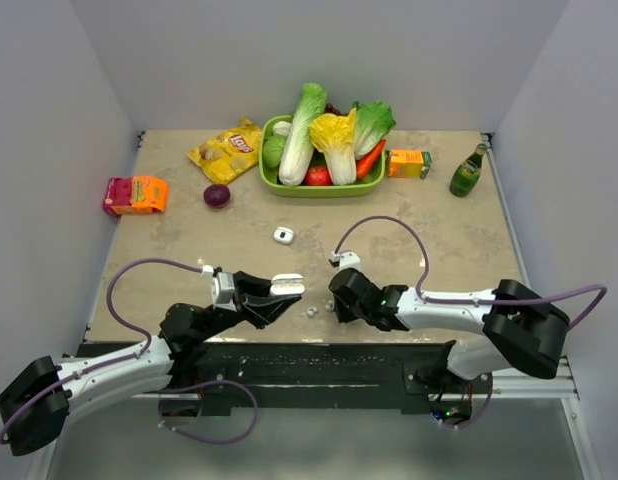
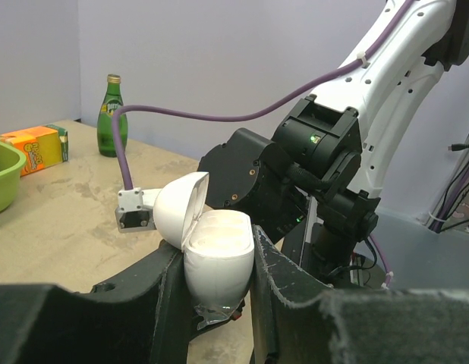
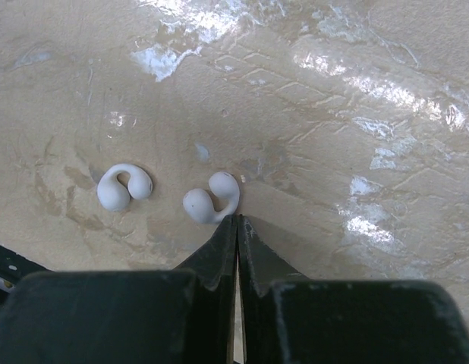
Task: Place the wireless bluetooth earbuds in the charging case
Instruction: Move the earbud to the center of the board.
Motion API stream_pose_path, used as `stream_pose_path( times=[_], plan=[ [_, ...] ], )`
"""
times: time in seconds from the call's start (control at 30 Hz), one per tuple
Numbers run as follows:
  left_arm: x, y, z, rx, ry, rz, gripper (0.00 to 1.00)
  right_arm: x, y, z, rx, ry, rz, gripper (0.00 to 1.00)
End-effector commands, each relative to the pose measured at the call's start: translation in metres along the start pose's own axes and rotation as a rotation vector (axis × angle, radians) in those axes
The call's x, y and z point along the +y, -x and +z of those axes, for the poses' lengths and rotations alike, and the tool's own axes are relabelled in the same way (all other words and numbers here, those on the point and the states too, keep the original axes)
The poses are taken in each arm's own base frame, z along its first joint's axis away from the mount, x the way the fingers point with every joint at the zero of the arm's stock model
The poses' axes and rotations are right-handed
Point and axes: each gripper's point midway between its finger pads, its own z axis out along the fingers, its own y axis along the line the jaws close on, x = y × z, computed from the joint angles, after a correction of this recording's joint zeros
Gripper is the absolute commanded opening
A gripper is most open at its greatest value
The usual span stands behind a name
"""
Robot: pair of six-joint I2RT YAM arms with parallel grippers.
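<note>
The white charging case (image 2: 217,262) stands upright between the black fingers of my left gripper (image 2: 219,284), which is shut on it, with its lid (image 2: 177,208) swung open; from above the case (image 1: 287,286) sits near the table's front edge. Two white curved earbuds (image 3: 124,186) (image 3: 212,199) lie on the tabletop, seen from above as small specks (image 1: 311,312) between the arms. My right gripper (image 3: 237,218) is shut, its tips meeting at the bend of the nearer earbud and touching it. Nothing shows between the jaws.
A green basket (image 1: 272,182) of vegetables stands at the back, with a chips bag (image 1: 227,150), a purple onion (image 1: 217,195), an orange-pink box (image 1: 135,194), a juice box (image 1: 408,163) and a green bottle (image 1: 467,171). A small white object (image 1: 282,235) lies mid-table.
</note>
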Motion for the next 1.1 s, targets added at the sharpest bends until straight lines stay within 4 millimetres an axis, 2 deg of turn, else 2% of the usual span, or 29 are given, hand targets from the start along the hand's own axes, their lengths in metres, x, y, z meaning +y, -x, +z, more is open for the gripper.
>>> stream_pose_path(
  times=[0.0, 0.17, 0.2, 0.4, 0.53, 0.57, 0.63, 0.77, 0.87, 1.07],
  plan=[
    [-0.002, -0.002, -0.008, -0.026, -0.013, -0.003, 0.0, -0.002, 0.001, 0.006, 0.006, -0.034, -0.03, 0.05],
    [-0.002, -0.002, -0.008, -0.027, -0.01, -0.003, 0.0, -0.008, 0.009, 0.013, -0.005, -0.082, -0.058, 0.13],
    [0.0, -0.012, -0.013, -0.006, -0.003, -0.008, 0.0, -0.011, 0.012, 0.015, -0.01, -0.103, -0.06, 0.19],
    [0.002, -0.013, -0.014, -0.002, 0.005, -0.006, 0.0, -0.019, 0.017, 0.013, -0.029, -0.144, -0.038, 0.37],
    [0.001, -0.013, -0.013, -0.001, 0.003, -0.008, 0.0, -0.017, 0.022, 0.01, -0.038, -0.143, -0.015, 0.38],
    [0.001, -0.014, -0.014, -0.001, 0.003, -0.008, 0.0, -0.012, 0.029, 0.004, -0.062, -0.119, 0.003, 0.36],
    [0.002, -0.014, -0.014, -0.001, 0.008, -0.008, 0.0, -0.005, 0.028, 0.0, -0.074, -0.066, 0.047, 0.36],
    [0.003, -0.014, -0.014, -0.004, 0.01, -0.008, 0.0, 0.011, 0.036, -0.007, -0.114, 0.027, 0.131, 0.39],
    [0.002, -0.013, -0.014, -0.004, 0.006, -0.011, 0.0, 0.015, 0.038, -0.006, -0.121, 0.045, 0.152, 0.41],
    [0.002, -0.012, -0.014, -0.006, 0.007, -0.01, 0.0, 0.014, 0.027, 0.007, -0.076, 0.027, 0.129, 0.41]
  ],
)
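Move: The earbud lies right at the shut right fingertips, its middle about 1 cm ahead, 2 cm to the left and 1 cm below. The other earbud is some 6 cm left and 1 cm back of that hand; the closed case stands roughly 19 cm ahead and 13 cm left. From the left hand, which still holds the open case high up, the earbud is about 10 cm right, 3 cm ahead and 23 cm down. The earbud is pushed forward and left along the board by the tips of the right fingers, which go about 2 cm that way and then on a little farther forward as they spread from nearly shut to part open. The hand then edges back and right and lifts some 2 cm clear, ending open just above the earbud after drifting left again and starting to sink. ##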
